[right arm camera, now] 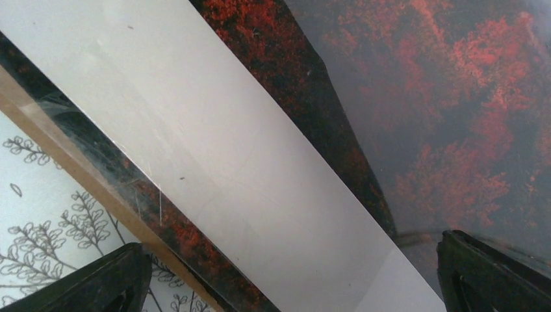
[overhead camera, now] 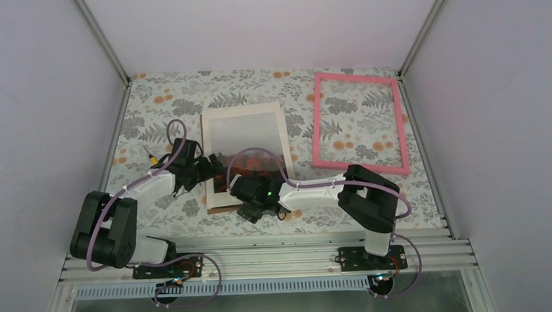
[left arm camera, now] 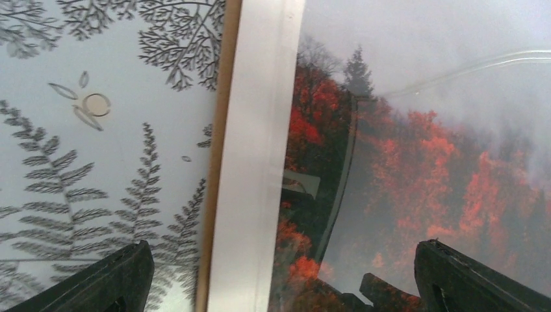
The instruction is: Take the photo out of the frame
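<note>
The photo (overhead camera: 254, 159), red-orange trees under pale mist, lies in the middle of the table beneath a cream mat board (overhead camera: 216, 127), on a brown backing board (overhead camera: 223, 209). The pink frame (overhead camera: 315, 119) lies apart at the back right, with only tablecloth showing through it. My left gripper (overhead camera: 209, 170) hangs open over the stack's left edge; in the left wrist view the gripper (left arm camera: 279, 276) straddles the mat board (left arm camera: 253, 162) and the photo (left arm camera: 422, 162). My right gripper (overhead camera: 241, 187) is open over the stack's near edge; in the right wrist view the gripper (right arm camera: 292, 276) spans the mat board (right arm camera: 260, 195) and the photo (right arm camera: 468, 97).
A fern-patterned cloth (overhead camera: 159, 112) covers the table, walled in by white panels on three sides. The backing board's brown edge (left arm camera: 217, 162) juts out past the mat. A thin strip of the photo (right arm camera: 188, 240) shows below the mat. Pale reflections lie across the glossy photo.
</note>
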### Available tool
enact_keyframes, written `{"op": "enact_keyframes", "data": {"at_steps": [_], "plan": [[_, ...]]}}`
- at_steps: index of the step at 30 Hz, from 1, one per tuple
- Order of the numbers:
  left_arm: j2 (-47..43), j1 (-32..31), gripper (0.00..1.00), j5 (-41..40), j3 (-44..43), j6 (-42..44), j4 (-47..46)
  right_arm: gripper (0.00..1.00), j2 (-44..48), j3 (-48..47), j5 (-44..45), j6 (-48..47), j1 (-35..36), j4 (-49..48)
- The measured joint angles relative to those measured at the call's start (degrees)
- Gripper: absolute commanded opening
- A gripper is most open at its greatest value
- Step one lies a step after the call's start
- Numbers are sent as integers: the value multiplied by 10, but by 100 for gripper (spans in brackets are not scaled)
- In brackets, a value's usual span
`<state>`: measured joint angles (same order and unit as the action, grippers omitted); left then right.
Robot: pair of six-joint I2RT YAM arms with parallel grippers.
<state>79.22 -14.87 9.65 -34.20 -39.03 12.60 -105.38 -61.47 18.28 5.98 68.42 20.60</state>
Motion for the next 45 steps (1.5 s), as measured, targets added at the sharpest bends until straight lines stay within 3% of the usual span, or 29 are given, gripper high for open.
{"op": "enact_keyframes", "data": {"at_steps": [11,23,45], "plan": [[-67,14,100,0,19,10,37,100,16,-6,-16,-6,0,18],[-74,69,100,52,54,20,28,100,-37,-71,-44,-29,3,-18],[-84,74,100,64,64,29,23,100,-75,-118,-28,-39,4,-16]]}}
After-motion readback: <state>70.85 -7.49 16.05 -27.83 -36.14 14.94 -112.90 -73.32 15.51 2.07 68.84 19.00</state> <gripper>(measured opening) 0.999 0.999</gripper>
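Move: The photo's near-left corner lies some 14 cm to the right hand's left and about 2 cm back; the middle of the photo is roughly 13 cm ahead and 1 cm left of that hand. From the left hand the same corner is about 12 cm back and 3 cm left, the photo's middle 3 cm ahead and 10 cm right, the yellow screwdriver 4 cm ahead and 18 cm left. All lie about 2 cm below the hands. Leftward along the photo's near edge the right hand hops about 6 cm towards the near-left corner: up some 2 cm, back down to its old height, a slow creep left, then rising again while edging forward. The left hand makes a smaller hop, back and left by about 2.5 cm each, then stays low astride the photo's left edge. Both grippers keep wide open. ##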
